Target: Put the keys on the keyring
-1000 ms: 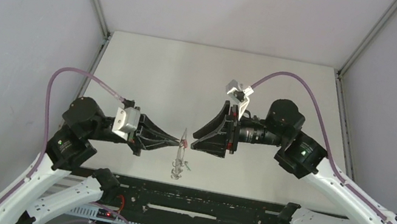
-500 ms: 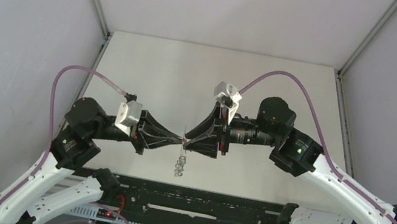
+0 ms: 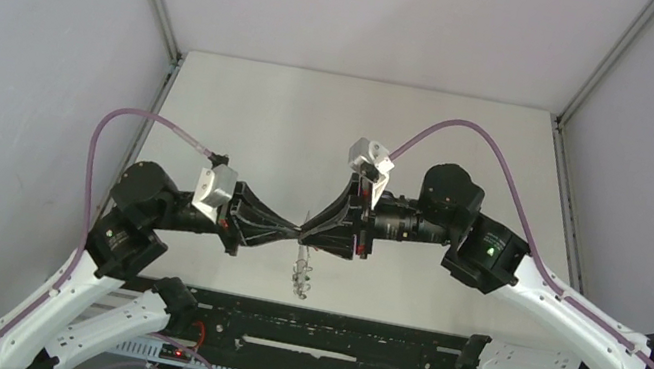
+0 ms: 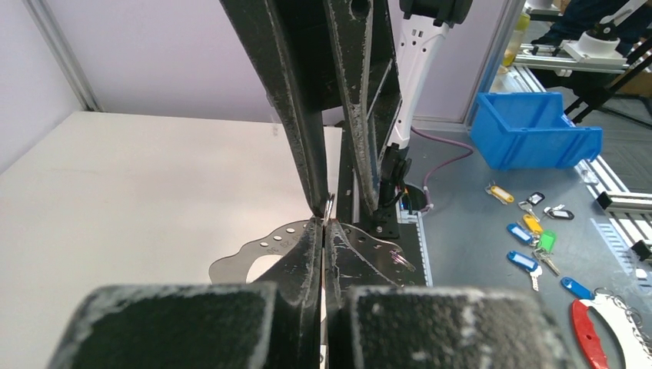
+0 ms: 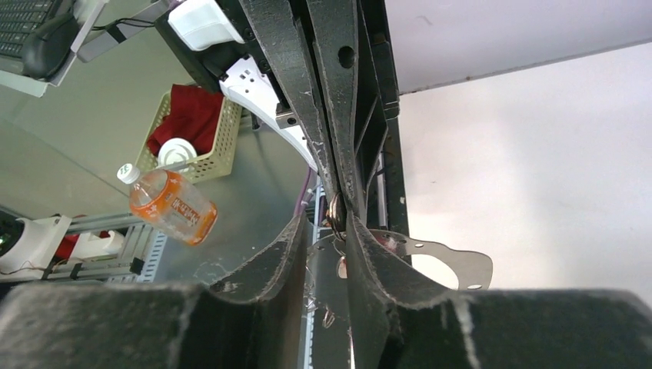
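Observation:
My two grippers meet tip to tip above the table's front middle. The left gripper (image 3: 295, 237) (image 4: 324, 220) is shut on the keyring's small metal ring (image 4: 329, 207), which pokes out past its tips. The keyring (image 3: 301, 271) hangs below as a thin, stiff metal plate with small rings. My right gripper (image 3: 309, 233) (image 5: 328, 221) has its jaws narrowly apart on either side of that ring (image 5: 335, 211), which rests against one finger. A small reddish piece (image 5: 340, 267) dangles under the ring. I cannot make out the keys among the hanging metal.
The thin metal plate with holes (image 4: 257, 250) (image 5: 454, 261) hangs just below the grippers. The black base rail (image 3: 327, 335) runs along the near edge. Off the table are a blue bin (image 4: 534, 127), coloured key tags (image 4: 530, 231) and an orange bottle (image 5: 171, 206).
My right gripper has moved left to meet the left gripper's tips, and its jaws have narrowed round the ring. The left gripper stayed shut and shifted slightly right.

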You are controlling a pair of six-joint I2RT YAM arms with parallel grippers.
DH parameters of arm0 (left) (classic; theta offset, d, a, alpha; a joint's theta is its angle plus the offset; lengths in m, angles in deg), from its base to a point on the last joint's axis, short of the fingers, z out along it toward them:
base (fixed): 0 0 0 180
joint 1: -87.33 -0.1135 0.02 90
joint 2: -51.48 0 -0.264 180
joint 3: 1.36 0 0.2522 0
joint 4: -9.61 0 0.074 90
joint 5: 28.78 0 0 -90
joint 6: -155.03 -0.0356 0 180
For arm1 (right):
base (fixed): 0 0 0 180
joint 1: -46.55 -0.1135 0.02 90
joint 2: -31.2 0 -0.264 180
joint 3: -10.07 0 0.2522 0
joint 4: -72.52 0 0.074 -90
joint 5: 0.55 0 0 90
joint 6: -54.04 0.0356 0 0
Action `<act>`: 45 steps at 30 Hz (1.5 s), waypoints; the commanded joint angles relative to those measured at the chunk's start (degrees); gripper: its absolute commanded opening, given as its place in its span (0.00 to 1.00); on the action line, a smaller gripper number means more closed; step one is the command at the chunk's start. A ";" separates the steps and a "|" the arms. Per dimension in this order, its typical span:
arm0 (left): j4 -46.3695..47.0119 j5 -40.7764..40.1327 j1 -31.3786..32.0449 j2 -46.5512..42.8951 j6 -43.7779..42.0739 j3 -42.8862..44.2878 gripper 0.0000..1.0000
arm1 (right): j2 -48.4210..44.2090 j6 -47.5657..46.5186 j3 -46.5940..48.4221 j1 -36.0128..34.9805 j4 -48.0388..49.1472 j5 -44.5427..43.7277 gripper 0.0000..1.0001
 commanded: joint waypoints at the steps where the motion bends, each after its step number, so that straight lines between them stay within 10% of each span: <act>1: 3.48 -1.57 0.13 -0.59 1.82 -0.66 0.00 | -0.38 -1.45 2.10 -1.02 2.51 -1.66 0.29; 7: 3.60 -1.57 0.13 -0.64 1.84 -0.81 0.00 | 0.28 -1.29 2.08 -1.13 1.59 -0.79 0.00; 28: -1.60 0.25 0.00 0.66 -2.43 0.42 0.01 | 2.66 -10.65 8.61 -6.13 -12.17 -9.36 0.00; 35: -15.93 1.39 -0.03 2.12 -15.48 5.00 0.47 | 8.17 -12.52 17.36 -6.24 -27.81 -9.94 0.00; 45: -33.03 4.57 -0.04 5.25 -30.16 11.96 0.47 | 17.24 -17.54 29.36 -8.80 -44.03 -16.79 0.00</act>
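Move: The small metal ring at the keyring's upper edge is at the left fingertips, already pinched there. For the right hand it is about 1 cm to the left and level, between its still open fingers. From the left hand, the keyring plate's middle hangs about 3 cm back, 1 cm to the right and 4 cm below; the cluster of loose rings at its rear end is roughly 7 cm back, 1 cm to the right and 5 cm below. The right fingers close from about a third open and pinch the small ring at the left fingertips; then both hands ease down a centimetre together, still gripping. The left fingers open to about half and let go, sinking some 4 cm in all and edging about 1 cm left, away from the ring, while the right keeps its pinch and lowers about 5.5 cm, its fingertips tipping down nearly 30 degrees. ##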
